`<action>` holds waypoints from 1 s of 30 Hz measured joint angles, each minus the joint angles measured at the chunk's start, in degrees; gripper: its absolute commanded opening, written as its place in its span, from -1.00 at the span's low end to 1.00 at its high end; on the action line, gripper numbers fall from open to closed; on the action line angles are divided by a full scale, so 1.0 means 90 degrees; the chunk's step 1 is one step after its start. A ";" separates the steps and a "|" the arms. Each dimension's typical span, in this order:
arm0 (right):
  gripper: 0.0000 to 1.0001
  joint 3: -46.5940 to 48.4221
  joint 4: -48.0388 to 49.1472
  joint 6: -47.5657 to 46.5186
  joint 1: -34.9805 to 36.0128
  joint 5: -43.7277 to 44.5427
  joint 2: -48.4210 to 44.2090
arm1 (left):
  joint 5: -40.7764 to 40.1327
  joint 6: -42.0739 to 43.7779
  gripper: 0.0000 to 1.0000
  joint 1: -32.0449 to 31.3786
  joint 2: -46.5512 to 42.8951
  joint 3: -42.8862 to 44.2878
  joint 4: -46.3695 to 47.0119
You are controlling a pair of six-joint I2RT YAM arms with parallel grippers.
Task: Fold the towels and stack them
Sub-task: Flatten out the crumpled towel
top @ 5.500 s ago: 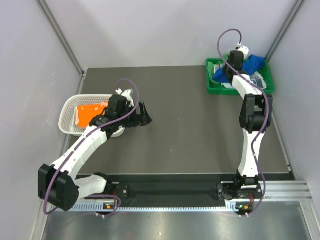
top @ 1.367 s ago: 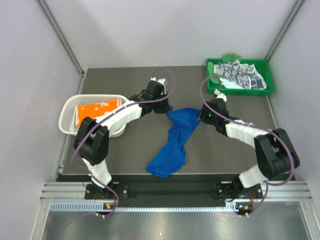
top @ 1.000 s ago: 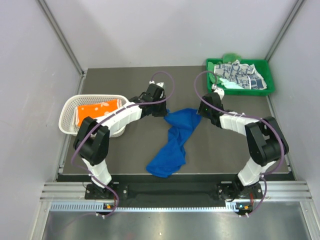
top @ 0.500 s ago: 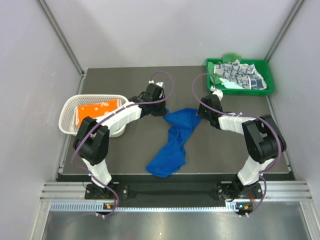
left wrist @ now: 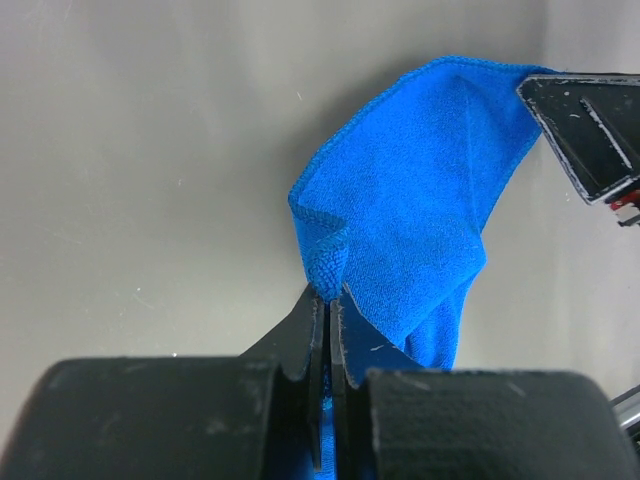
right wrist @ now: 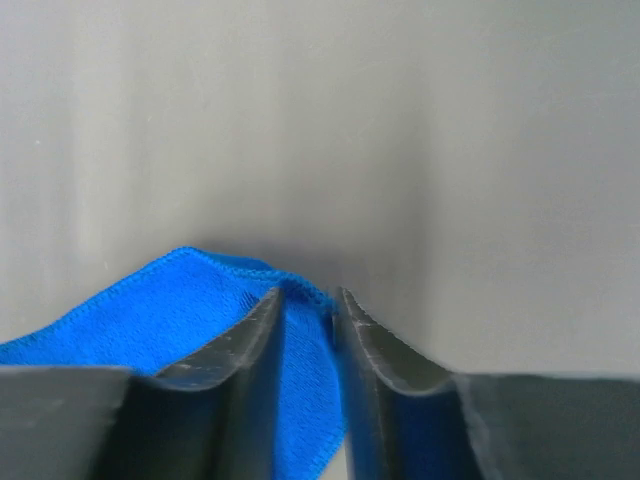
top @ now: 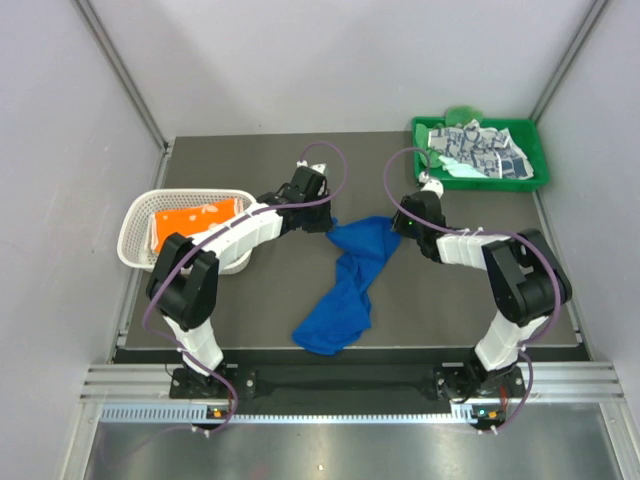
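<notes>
A royal blue towel (top: 350, 275) lies crumpled in a long strip on the dark table, also seen in the left wrist view (left wrist: 420, 190) and the right wrist view (right wrist: 150, 320). My left gripper (top: 324, 218) (left wrist: 327, 295) is shut on its far left corner, lifting a small peak. At the far right corner sits my right gripper (top: 402, 226) (right wrist: 307, 295), jaws a little apart with the towel's hemmed edge between them. An orange towel (top: 185, 220) lies in the white basket (top: 135, 215). A blue-grey patterned towel (top: 480, 150), a pale mint one (top: 455, 172) and a green one (top: 460, 113) rest in the green tray (top: 420, 172).
The basket stands at the table's left edge and the tray at the back right corner. Grey walls close in on three sides. The right gripper's finger (left wrist: 590, 130) shows at the upper right of the left wrist view.
The blue towel came from the tray onto the table. Over the last second the right gripper slid to the towel's far right corner and narrowed its jaws around it. The left gripper has moved from the basket to the towel and shut.
</notes>
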 measured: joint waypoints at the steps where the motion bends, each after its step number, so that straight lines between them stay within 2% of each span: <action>1: -0.59 0.0000 0.0046 -0.0007 0.0000 -0.0046 0.0039 | 0.0000 0.0000 -1.00 0.0005 0.0000 0.0000 0.0000; 2: -0.69 0.0002 0.0085 -0.0007 0.0000 -0.0085 0.0087 | 0.0000 0.0000 -1.00 0.0005 0.0000 0.0000 0.0000; 3: -0.88 0.0010 0.0100 -0.0010 0.0000 -0.0126 0.0134 | 0.0000 0.0000 -1.00 0.0010 0.0000 0.0000 0.0000; 5: -1.00 0.0012 0.0095 -0.0007 0.0000 -0.0216 0.0192 | 0.0000 0.0000 -1.00 0.0022 0.0000 0.0000 0.0000; 11: -1.00 0.0061 -0.0129 -0.0061 0.0002 -0.0221 -0.0036 | -0.0034 0.0032 -1.00 0.0051 0.0000 0.0007 -0.0029; 17: -1.00 0.0308 -0.0952 -0.0335 0.0012 -0.0160 -0.1428 | -0.0197 0.0284 -1.00 0.0058 -0.0364 0.0131 -0.0493; 23: -1.00 0.1078 -0.1666 -0.0804 0.0085 -0.0131 -0.3140 | -0.0226 0.0741 -1.00 0.0056 -0.1540 0.0816 -0.1069; 30: -0.99 0.2093 -0.2353 -0.1338 0.0141 -0.0355 -0.4772 | 0.0066 0.1379 -1.00 0.0056 -0.3181 0.1807 -0.1200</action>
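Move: The right hand's open fingers already straddle the blue towel's free corner, its middle about 1 cm to the left and 1 cm below, level ahead. The towel's crumpled tail lies some 22 cm back and 15 cm left of this hand, 5 cm down; the green bin about 16 cm ahead, 18 cm right. From the left hand, which already holds the other corner, the free corner is some 15 cm right, level ahead and 6 cm lower, and the white basket some 32 cm left, 2 cm back and 6 cm lower. The right hand dips about 1 cm and shuts its fingers on the towel's free corner while the left keeps its pinch on the other, barely moving. Then both sweep the towel up and a little back in one quickening lift, the right by some 37 cm and the left by some 30 cm while easing about 5 cm outward to its left, both wrists tilting their fingers upward by 35 to 40 degrees. ##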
